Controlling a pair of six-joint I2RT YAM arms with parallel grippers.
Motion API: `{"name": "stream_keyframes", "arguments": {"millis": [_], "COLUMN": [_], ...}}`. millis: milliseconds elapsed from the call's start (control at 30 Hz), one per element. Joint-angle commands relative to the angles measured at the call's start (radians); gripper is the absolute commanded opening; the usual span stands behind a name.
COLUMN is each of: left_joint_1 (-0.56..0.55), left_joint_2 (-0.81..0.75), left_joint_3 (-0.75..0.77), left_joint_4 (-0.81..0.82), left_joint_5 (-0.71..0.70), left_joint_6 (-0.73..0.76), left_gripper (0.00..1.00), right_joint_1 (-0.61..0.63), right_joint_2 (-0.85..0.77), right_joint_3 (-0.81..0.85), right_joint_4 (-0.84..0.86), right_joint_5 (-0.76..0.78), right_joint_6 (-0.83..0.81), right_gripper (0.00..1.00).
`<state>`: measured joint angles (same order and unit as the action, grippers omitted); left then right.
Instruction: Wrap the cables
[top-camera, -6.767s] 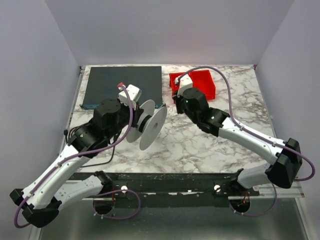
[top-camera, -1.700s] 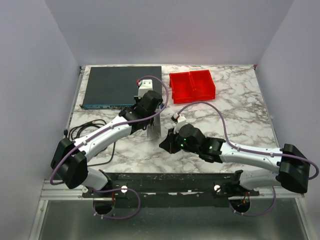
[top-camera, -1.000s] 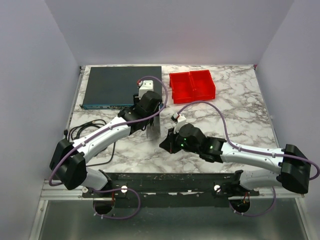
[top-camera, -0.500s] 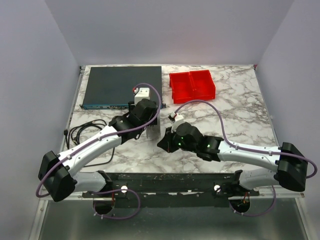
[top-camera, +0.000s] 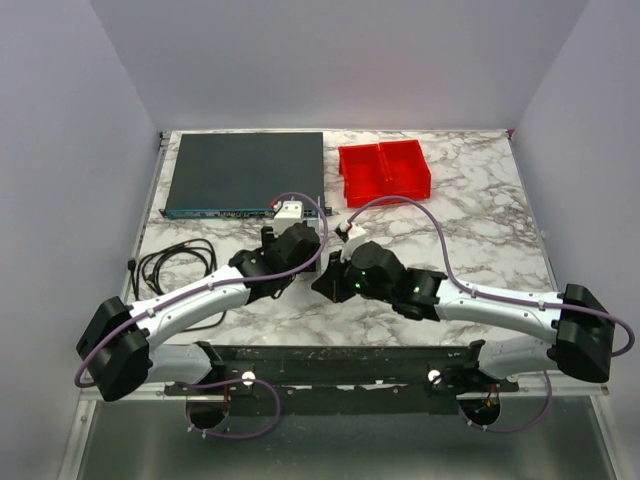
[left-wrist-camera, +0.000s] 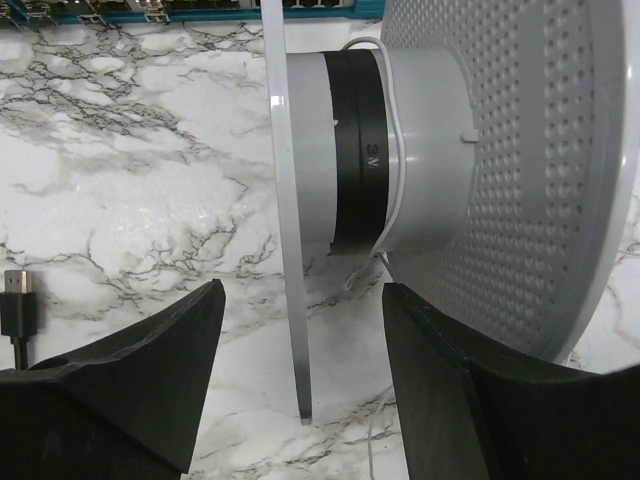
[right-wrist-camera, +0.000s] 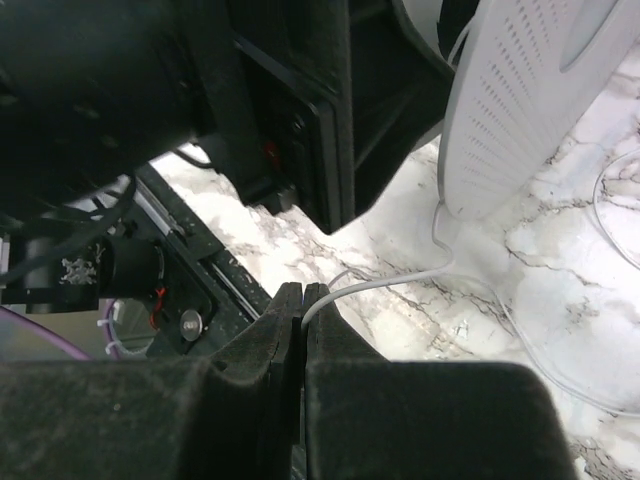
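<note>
A grey spool stands on edge on the marble, its thin flange (left-wrist-camera: 285, 200) and its perforated flange (left-wrist-camera: 520, 170) joined by a hub with a black band. The pale white cable (left-wrist-camera: 393, 150) crosses that hub and trails onto the table. My left gripper (left-wrist-camera: 300, 400) is open, with its black fingers either side of the thin flange's lower edge and not touching it. My right gripper (right-wrist-camera: 303, 300) is shut on the white cable (right-wrist-camera: 400, 280), which runs from its tips up to the spool's flange (right-wrist-camera: 530, 90). From above, both grippers (top-camera: 300, 258) (top-camera: 328, 280) crowd together mid-table and hide most of the spool.
A dark flat box (top-camera: 245, 170) lies at the back left, with its row of ports (left-wrist-camera: 150, 10) just beyond the spool. A red two-part bin (top-camera: 385, 168) sits at the back centre. A coiled black cord (top-camera: 175, 265) lies at the left, its plug (left-wrist-camera: 15, 290) near my left finger.
My left arm has come down lower and its jaws have widened off the spool. My right gripper has moved down and toward the near edge, still pinching the cable.
</note>
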<state>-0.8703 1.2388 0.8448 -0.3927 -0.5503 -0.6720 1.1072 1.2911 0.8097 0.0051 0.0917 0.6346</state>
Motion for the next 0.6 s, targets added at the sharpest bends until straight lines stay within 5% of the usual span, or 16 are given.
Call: {"name": "stream_keyframes", "arguments": {"millis": [0,400,567], "left_joint_1": [-0.014,-0.019,-0.019], "left_joint_2": [0.018,0.088,0.103], "left_joint_3": [-0.026,-0.013,0.004], "left_joint_4": [0.1,0.126,0.122], "left_joint_5": [-0.068,-0.131,-0.137], "left_joint_6": [-0.023,-0.03,-0.028], "left_gripper": [0.64,0.49,0.34], "right_joint_1": [0.012,0.013,0.013], "right_joint_2": [0.005,0.001,-0.005], "right_joint_3": [0.046,0.054,0.054], "right_joint_4": [-0.004,-0.004,-0.035], "right_joint_5": [0.007,0.006,0.011], "right_joint_6": [-0.018,-0.024,-0.024], "right_gripper": [0.01,0.01,0.01]}}
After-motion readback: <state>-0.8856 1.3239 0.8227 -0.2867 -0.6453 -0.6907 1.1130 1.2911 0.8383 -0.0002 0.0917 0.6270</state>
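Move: The spool stands on edge just in front of the left hand: its hub is about 6 cm ahead, 3 cm to the right and 4 cm lower, and its left flange runs between the open fingers. The network switch's middle lies roughly 21 cm ahead and 15 cm left of that hand; the black plug is some 19 cm left and 4 cm back. From the right hand, already pinching the white cable, the spool is about 13 cm ahead, 4 cm left and 6 cm below. With the spool's left flange still between its fingers, the left hand closes them by well under half of their range, one finger outside the flange and the other inside by the hub's near underside, while easing about 1.5 cm forward and as far down. The right hand keeps its pinch on the white cable and lifts it a little over 1 cm, then holds. ##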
